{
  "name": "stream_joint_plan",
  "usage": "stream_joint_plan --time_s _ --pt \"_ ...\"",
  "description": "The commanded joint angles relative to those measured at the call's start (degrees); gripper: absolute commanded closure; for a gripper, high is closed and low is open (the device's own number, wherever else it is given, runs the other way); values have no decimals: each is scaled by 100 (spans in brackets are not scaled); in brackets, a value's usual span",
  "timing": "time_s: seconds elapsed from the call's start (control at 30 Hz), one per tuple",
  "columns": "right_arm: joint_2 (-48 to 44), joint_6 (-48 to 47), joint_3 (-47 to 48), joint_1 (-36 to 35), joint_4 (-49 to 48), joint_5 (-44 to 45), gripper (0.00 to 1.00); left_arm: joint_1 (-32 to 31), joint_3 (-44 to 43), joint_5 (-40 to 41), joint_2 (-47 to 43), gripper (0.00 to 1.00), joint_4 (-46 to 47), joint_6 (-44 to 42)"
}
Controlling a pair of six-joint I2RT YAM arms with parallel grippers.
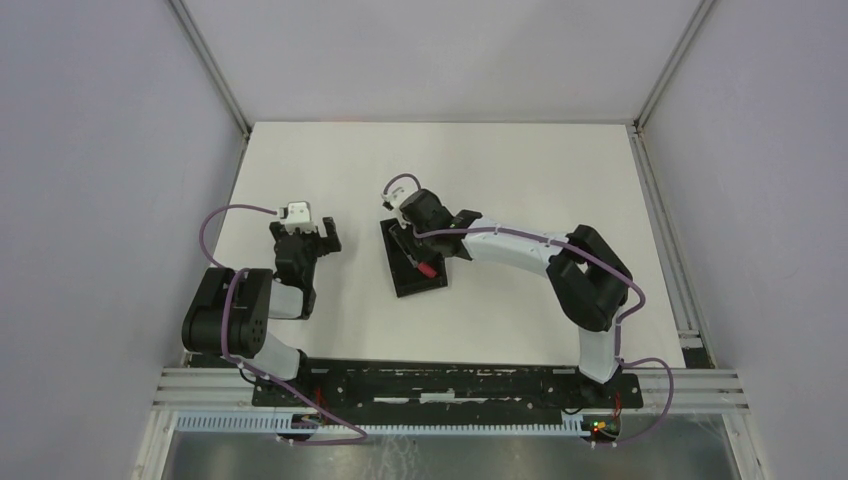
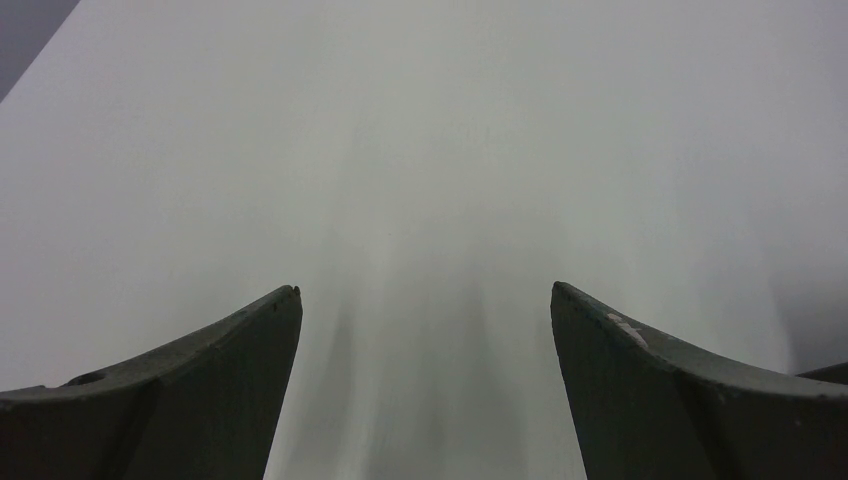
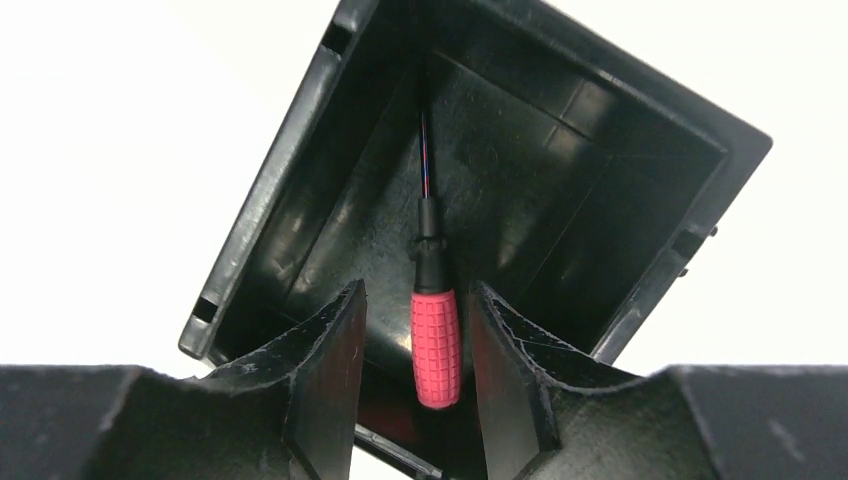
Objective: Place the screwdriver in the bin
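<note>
The screwdriver [image 3: 436, 345], with a red gridded handle and a thin dark shaft, lies inside the black bin [image 3: 270, 190], its shaft pointing toward the far corner. My right gripper [image 3: 418, 287] hovers over the bin's middle, open. Its fingers [image 3: 330, 350] flank the red handle with a gap on each side. From above, the red handle [image 1: 427, 269] shows in the bin [image 1: 393, 262] just below the right gripper [image 1: 408, 240]. My left gripper [image 1: 305, 232] stands open to the left of the bin with nothing in it, and only bare table lies between its fingertips [image 2: 425, 300].
The white table [image 1: 520, 170] is framed by grey walls and metal rails. The right arm [image 1: 585, 280] reaches across from the right toward the bin. The left arm [image 1: 235, 310] is folded near the left edge.
</note>
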State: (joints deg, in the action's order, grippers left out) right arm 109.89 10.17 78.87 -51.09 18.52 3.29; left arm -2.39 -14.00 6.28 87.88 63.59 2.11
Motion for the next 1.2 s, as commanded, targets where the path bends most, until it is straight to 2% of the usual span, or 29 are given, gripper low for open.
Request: stream_joint_plan --time_s 0.0,0.17,0.2,0.23,0.27,0.37,0.5,0.73,0.87,1.0,1.17 --pt "-427 244 344 -42 -324 249 52 -15 -33 13 5 0 303 -96" --pt "-1149 228 238 -49 -545 277 49 -22 -33 15 2 0 303 -96" --pt "-1355 149 174 -51 -605 284 39 -16 -33 13 3 0 303 -97" --pt "-1507 60 87 -44 -667 299 24 -20 -33 9 2 0 303 -97" --pt "-1732 -49 -9 -41 -710 354 3 -21 -33 15 6 0 303 -97" --pt "-2384 -309 -413 -4 -860 830 2 -21 -33 12 2 0 303 -93" --pt "-3289 -759 -1468 211 -1220 1796 2 -15 -33 11 1 0 303 -94" --pt "-4658 -887 -3076 1340 -1209 2116 2 -20 -33 14 2 0 303 -97" --pt "-5304 -771 -4132 1892 -1423 2747 2 -13 -33 16 4 0 303 -94" --pt "-5657 -441 -5063 2230 -1814 3071 2 -16 -33 15 1 0 303 -94" --pt "-5736 -320 -5658 2386 -2346 3044 2 -13 -33 6 4 0 303 -96"
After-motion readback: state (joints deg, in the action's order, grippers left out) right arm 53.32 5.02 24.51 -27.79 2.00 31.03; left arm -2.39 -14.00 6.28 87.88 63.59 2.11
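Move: Lying in the bin and already released, the screwdriver has its middle just below the right fingertips, about 2 cm down and 1 cm ahead, with no sideways offset. The bin's middle is roughly 3 cm ahead of the right hand, 1 cm to its left and 2 cm below. From the idle left hand, the screwdriver lies some 26 cm to the right, 7 cm nearer the base and about 3 cm lower. Rising empty out of the bin, the right hand climbs almost straight up about 20 cm, its part-open fingers spreading fully on the way. It then sweeps right, away from the bin, some 32 cm in all, while sinking roughly 15 cm back down. The wrist levels out from its steep downward tilt and swings about 40 degrees clockwise, until the fingers point forward over bare table. ##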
